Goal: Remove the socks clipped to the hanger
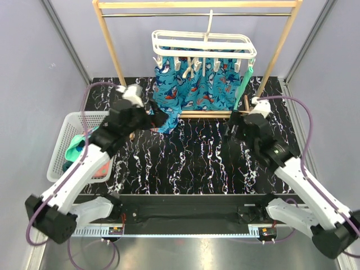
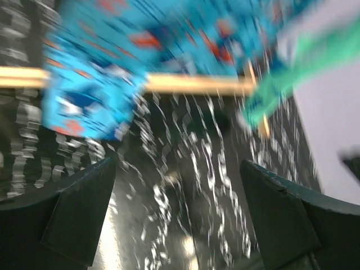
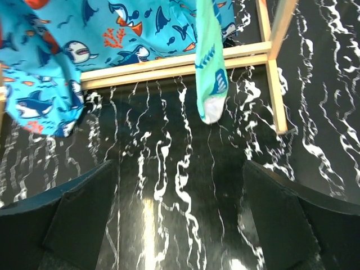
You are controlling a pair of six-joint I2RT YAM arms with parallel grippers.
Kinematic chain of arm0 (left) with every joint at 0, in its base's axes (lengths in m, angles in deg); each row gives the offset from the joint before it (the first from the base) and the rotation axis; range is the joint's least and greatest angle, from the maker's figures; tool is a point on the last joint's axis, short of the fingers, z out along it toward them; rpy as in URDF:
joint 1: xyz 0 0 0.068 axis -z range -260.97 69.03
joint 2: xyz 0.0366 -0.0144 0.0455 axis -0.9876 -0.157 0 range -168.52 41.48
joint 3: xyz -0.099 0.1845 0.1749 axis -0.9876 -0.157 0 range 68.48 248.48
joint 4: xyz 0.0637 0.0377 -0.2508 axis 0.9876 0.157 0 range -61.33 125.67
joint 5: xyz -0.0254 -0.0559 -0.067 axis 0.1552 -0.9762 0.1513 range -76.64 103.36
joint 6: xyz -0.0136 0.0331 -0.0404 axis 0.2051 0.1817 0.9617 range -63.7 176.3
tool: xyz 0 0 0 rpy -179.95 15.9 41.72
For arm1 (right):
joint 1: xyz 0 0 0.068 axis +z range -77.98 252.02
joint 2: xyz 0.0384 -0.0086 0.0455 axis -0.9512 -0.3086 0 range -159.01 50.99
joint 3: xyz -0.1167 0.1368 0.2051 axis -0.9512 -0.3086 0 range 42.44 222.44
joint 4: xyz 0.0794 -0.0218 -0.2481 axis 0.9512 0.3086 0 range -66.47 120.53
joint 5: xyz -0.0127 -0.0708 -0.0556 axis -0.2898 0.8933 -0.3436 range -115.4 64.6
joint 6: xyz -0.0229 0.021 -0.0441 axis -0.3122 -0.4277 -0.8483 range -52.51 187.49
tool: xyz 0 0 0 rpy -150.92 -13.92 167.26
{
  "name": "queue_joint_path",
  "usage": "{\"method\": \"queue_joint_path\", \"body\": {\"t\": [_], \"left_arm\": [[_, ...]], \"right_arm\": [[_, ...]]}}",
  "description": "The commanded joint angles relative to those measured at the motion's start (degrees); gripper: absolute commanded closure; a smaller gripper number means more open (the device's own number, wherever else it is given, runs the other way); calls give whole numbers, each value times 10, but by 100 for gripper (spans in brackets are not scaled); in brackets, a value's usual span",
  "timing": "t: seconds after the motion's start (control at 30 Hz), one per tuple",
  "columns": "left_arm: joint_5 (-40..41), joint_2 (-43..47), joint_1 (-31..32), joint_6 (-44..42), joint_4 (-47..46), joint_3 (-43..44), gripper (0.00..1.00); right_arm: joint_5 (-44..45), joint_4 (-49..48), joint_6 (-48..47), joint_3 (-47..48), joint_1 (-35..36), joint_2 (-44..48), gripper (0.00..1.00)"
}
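Note:
The white hanger [image 1: 202, 44] hangs by its hook from the metal rod. A pair of bright blue shark-print shorts is clipped under it, and a mint-green sock [image 1: 243, 81] hangs at its right end. My left gripper [image 1: 163, 119] is open beside the lower left end of the blue shorts [image 2: 95, 95], holding nothing; its wrist view is blurred, with the mint-green sock [image 2: 281, 79] at the right. My right gripper [image 1: 229, 132] is open and empty over the black tabletop, below the mint-green sock [image 3: 211, 67] and the blue shorts [image 3: 84, 39].
A tall wooden rail stand [image 1: 110, 50] carries the hanger; its base bars [image 3: 169, 66] lie on the black marbled table. A white mesh basket [image 1: 61, 147] at the left holds a teal sock [image 1: 76, 147] and a coral one [image 1: 102, 171]. Grey walls close both sides.

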Motion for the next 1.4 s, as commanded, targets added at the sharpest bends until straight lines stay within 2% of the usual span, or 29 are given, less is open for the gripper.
{"method": "queue_joint_path", "body": {"t": [0.0,0.13,0.33,0.43,0.53,0.83,0.87,0.9,1.03,1.07,1.27,1.37], "left_arm": [[32,-34,72,-43,-44,36,4],[-3,-76,120,-73,-50,47,8],[5,-64,160,-112,-41,30,9],[5,-49,171,-111,-51,19,9],[2,-40,174,-109,-50,16,10],[25,-9,174,-119,-51,10,11],[26,-9,174,-120,-52,10,11],[28,-9,174,-122,-51,10,12],[39,-6,175,-129,-50,5,20],[39,-5,175,-133,-52,4,21],[52,-21,209,-148,-47,20,27],[51,-48,219,-143,-41,37,27]], "right_arm": [[34,-119,-16,-15,-1,-43,2],[66,-222,-34,-44,-3,-130,16],[128,-346,-72,-61,-24,-225,17],[153,-345,-70,-57,-42,-261,18],[136,-359,-68,-60,-66,-281,19],[83,-391,-70,-45,-98,-350,36],[80,-386,-72,-35,-97,-357,39],[78,-381,-71,-28,-98,-366,52],[58,-345,-56,-22,-98,-334,80],[53,-313,-41,-19,-97,-319,100],[-65,-141,9,5,-98,-192,100],[-109,-100,29,1,-96,-135,100]]}}
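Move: The foot of the last green sock hangs ahead of the right hand, some 13 cm forward, 2 cm to the right and 14 cm down; its clip on the hanger is about 16 cm forward, 3 cm right and 15 cm above that hand. The shark-print cloth is roughly 17 cm forward, 16 cm left and 2 cm down, the rack's right foot 16 cm forward, 10 cm right and 19 cm down. From the left hand the sock's foot is about 10 cm ahead, 33 cm right and 17 cm down. The right hand, wide open, dives down and forward about 14 and 13 cm to the low-hanging foot of the green sock, veering slightly right, and shuts on it at the bottom, then draws back towards the base and up some 8 cm with the sock's foot pinched in its fingertips. Meanwhile the empty left hand swings about 9 cm right and 6 cm back, turning some 20 degrees clockwise and closing its fingers partway on nothing. ##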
